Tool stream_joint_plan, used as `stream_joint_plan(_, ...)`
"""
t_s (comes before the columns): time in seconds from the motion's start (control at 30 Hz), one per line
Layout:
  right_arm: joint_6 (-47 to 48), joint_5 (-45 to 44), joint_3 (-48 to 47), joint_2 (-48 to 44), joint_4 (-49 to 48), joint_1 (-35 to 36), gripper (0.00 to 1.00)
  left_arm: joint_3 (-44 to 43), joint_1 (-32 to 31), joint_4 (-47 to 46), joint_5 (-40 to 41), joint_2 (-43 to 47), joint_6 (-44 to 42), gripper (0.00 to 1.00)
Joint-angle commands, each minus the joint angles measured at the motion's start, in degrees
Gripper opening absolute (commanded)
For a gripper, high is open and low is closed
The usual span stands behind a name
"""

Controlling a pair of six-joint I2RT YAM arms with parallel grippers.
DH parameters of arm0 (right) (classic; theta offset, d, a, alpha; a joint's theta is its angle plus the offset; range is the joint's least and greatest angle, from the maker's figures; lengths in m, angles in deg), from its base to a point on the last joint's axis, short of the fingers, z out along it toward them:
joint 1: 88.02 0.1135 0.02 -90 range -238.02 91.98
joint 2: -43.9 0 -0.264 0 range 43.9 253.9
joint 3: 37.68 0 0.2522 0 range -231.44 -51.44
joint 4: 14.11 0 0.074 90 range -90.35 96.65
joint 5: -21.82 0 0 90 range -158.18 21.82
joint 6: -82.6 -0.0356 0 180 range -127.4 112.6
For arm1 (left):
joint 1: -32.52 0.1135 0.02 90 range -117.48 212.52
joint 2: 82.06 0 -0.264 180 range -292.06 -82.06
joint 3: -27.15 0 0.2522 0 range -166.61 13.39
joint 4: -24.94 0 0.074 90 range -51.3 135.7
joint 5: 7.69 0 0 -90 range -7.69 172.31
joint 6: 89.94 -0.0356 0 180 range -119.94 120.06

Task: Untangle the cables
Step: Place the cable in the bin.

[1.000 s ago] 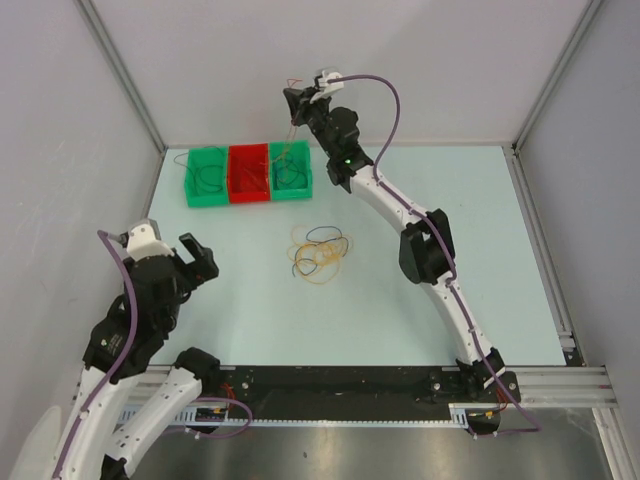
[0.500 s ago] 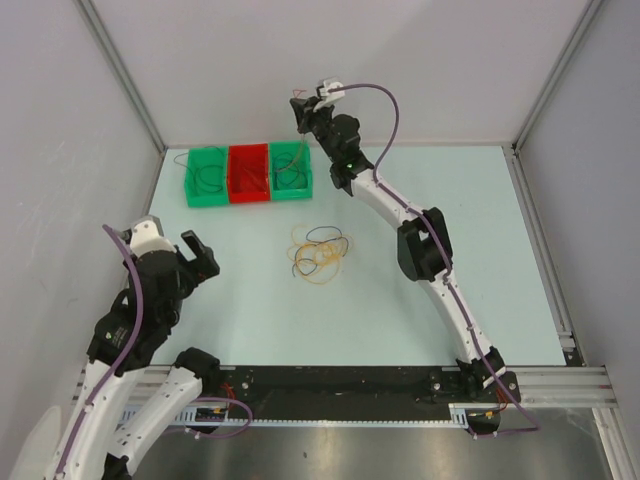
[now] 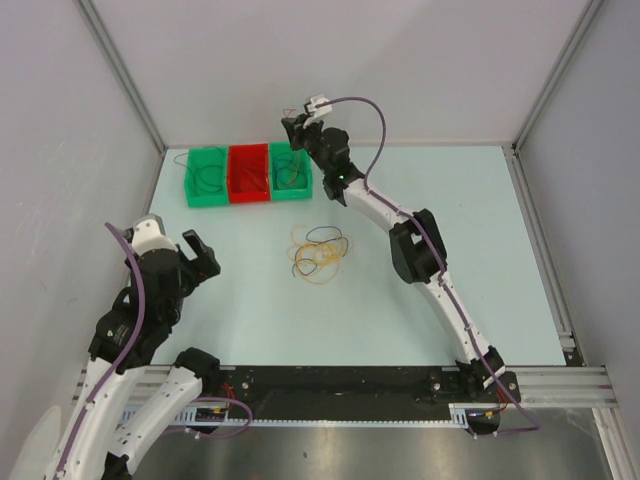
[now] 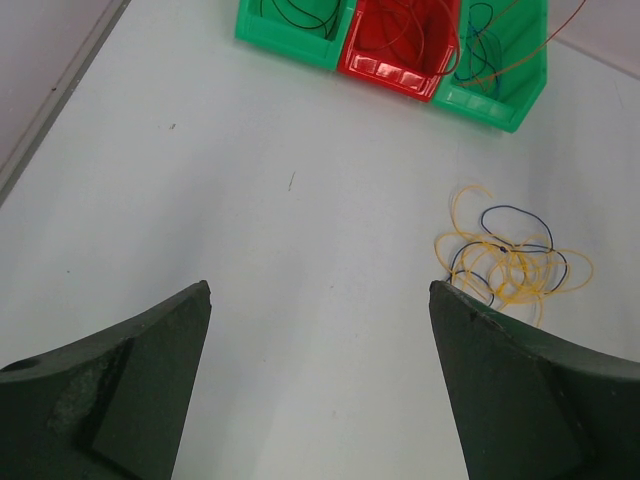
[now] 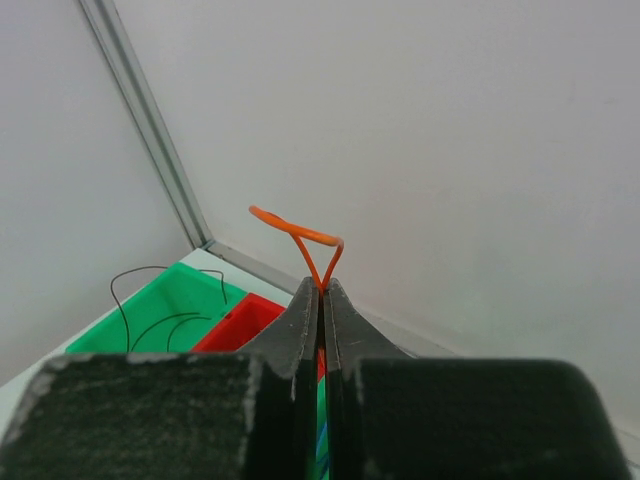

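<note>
A loose tangle of cables, mostly yellow with blue and black strands, lies on the table's middle; the left wrist view has the tangle beside my right fingertip. My right gripper hangs above the right green bin and is shut on an orange cable, whose loop sticks out past the closed tips. The orange cable trails down into that bin. My left gripper is open over bare table at the near left, nothing between its fingers.
Three bins stand in a row at the back left: a green one with black wires, a red one with red wires, and the right green one with blue and black wires. Walls close in on the left, back and right.
My right gripper has come left and lower with the orange cable, now over the right green bin. The left arm has barely shifted.
</note>
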Motion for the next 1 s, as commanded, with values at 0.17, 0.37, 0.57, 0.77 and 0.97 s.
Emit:
stream_joint_plan(0.17,1.16,-5.05,-1.58,4.86,-4.9,0.94,0.0,0.36,0.46,-1.5,-0.86,-0.5,-0.93,0.94)
stream_joint_plan(0.37,-1.47,-3.74,-0.53,5.75,-4.28,1.56,0.0,0.36,0.46,-1.5,-0.86,-0.68,-0.93,0.94)
stream_joint_plan(0.57,-7.97,-1.03,1.5,6.01,-4.11,1.74,0.0,0.36,0.46,-1.59,-0.95,-0.68,-1.02,0.93)
stream_joint_plan(0.77,-12.37,-1.89,-0.09,8.12,-0.25,1.65,0.0,0.36,0.46,-1.59,-0.95,-0.51,-1.02,0.93)
stream_joint_plan(0.97,-13.69,-5.22,-0.61,8.65,4.41,1.65,0.0,0.45,0.46,-1.68,-1.21,-0.42,-1.19,0.93)
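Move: The orange cable is pinched in my right fingers, its tail already hanging into the right green bin, whose middle lies about 6 cm ahead, practically in line sideways, and 23 cm below. At that same distance ahead and depth, the red bin is some 12 cm to my left; the yellow and black cables lie roughly 23 cm back and 9 cm to the right. From my left hand the right green bin is around 46 cm ahead, 16 cm right and 23 cm down. I lower my right hand about 11 cm towards the right green bin, keeping my fingers shut on the orange cable so that more of it goes down into the bin. On the way I ease 2 or 3 cm to the left and, mostly in the second half, tip the fingertips down by some 15 degrees. ##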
